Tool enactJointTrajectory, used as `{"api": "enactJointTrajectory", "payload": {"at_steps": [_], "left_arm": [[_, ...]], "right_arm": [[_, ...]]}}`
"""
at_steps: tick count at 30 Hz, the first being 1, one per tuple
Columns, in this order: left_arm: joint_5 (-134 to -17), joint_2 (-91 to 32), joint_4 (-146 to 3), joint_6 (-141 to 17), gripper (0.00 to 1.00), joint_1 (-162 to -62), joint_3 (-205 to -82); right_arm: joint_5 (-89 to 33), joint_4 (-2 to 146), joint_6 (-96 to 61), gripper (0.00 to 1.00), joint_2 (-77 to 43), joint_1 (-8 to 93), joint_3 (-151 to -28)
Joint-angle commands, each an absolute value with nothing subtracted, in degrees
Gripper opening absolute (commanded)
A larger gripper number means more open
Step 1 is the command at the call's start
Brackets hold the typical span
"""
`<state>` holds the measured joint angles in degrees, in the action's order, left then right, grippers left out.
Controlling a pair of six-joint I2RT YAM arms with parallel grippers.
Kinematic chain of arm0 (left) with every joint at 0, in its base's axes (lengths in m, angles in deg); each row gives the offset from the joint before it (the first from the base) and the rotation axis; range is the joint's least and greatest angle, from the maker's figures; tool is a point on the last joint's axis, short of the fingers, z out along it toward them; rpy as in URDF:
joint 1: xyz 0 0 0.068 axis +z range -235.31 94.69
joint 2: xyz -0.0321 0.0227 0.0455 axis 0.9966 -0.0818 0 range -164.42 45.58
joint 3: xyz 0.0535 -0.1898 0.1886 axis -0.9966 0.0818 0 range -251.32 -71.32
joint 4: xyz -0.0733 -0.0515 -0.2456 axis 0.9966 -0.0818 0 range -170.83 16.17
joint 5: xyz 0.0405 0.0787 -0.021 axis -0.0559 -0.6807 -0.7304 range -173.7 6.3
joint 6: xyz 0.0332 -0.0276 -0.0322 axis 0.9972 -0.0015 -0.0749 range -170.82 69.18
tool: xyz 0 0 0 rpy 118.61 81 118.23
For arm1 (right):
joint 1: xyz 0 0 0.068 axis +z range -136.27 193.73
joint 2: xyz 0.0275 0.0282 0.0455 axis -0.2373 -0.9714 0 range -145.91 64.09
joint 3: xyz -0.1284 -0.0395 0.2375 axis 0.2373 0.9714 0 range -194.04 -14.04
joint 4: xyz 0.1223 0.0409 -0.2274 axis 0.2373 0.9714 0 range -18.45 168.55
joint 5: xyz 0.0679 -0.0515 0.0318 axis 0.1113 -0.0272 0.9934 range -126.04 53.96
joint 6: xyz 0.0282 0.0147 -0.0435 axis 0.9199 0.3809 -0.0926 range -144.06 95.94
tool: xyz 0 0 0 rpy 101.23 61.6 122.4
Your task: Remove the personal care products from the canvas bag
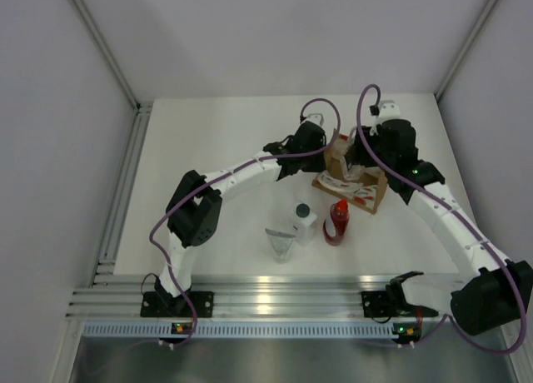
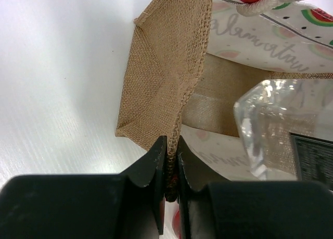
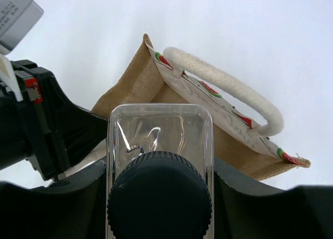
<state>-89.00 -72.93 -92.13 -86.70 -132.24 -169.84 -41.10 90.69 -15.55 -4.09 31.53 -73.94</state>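
Observation:
The canvas bag stands upright at the table's back right, tan with white handles and a red-and-white print. My left gripper is shut on the bag's burlap rim, and shows at the bag's left side from above. Between the fingers of my right gripper is a clear bottle with a dark ribbed cap; it sits at the bag's mouth. On the table in front stand a white bottle, a red bottle and a grey pouch.
White walls close in the table on the left, back and right. An aluminium rail with both arm bases runs along the near edge. The three products stand close together just ahead of the bag.

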Motion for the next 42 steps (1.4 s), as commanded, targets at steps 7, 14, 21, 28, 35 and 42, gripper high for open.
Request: {"api": "enactJointTrajectory", "payload": {"at_steps": [7,14,21,28,35,42], "left_arm": [[-88.8,-66.9,-91.2,-87.0,0.59,-132.1,-170.5],[-88.5,-65.2,-91.3,-86.3,0.84,-132.1,-172.1],[-89.4,-62.3,-91.3,-85.5,0.98,-132.1,-174.2],[-89.3,-56.7,-91.3,-84.4,0.98,-132.2,-175.0],[-92.0,-47.4,-91.3,-83.5,0.98,-132.2,-170.0],[-98.4,-37.0,-92.1,-83.8,0.98,-132.1,-159.4]], "right_arm": [[-44.4,92.5,-17.0,0.00,5.8,30.3,-86.5],[-46.6,97.9,-17.1,0.00,9.5,30.3,-89.5],[-48.3,104.6,-17.4,0.00,13.6,30.3,-90.9],[-48.2,111.7,-17.1,0.00,19.0,30.3,-91.0],[-44.0,115.1,-14.6,0.00,24.4,30.3,-84.1],[-36.6,111.8,-12.5,0.00,30.4,30.3,-70.9]]}}
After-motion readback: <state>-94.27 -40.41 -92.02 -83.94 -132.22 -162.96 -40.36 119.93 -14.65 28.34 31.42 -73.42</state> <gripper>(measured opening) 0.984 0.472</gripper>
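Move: The bag's left rim is still pinched in the left gripper; the bag's middle lies about 8 cm to that hand's right, 2 cm back and 7 cm down. The right gripper holds the clear black-capped bottle, bound for bare table some 17 cm back, straight in line and 20 cm below. From the right hand, the bag's middle is level, 6 cm left; the red bottle 15 cm back, 10 cm left; the white bottle 14 cm back, 20 cm left. Open the left gripper wide to let go of the bag's rim and raise it about 24 cm, slowly at first, then veer left and back off the bag as its fingers tilt up. Meanwhile keep the right grip on the clear bottle and draw it back about 15 cm and slightly right, rising off the bag at first, then sinking towards the table right of the red bottle. ##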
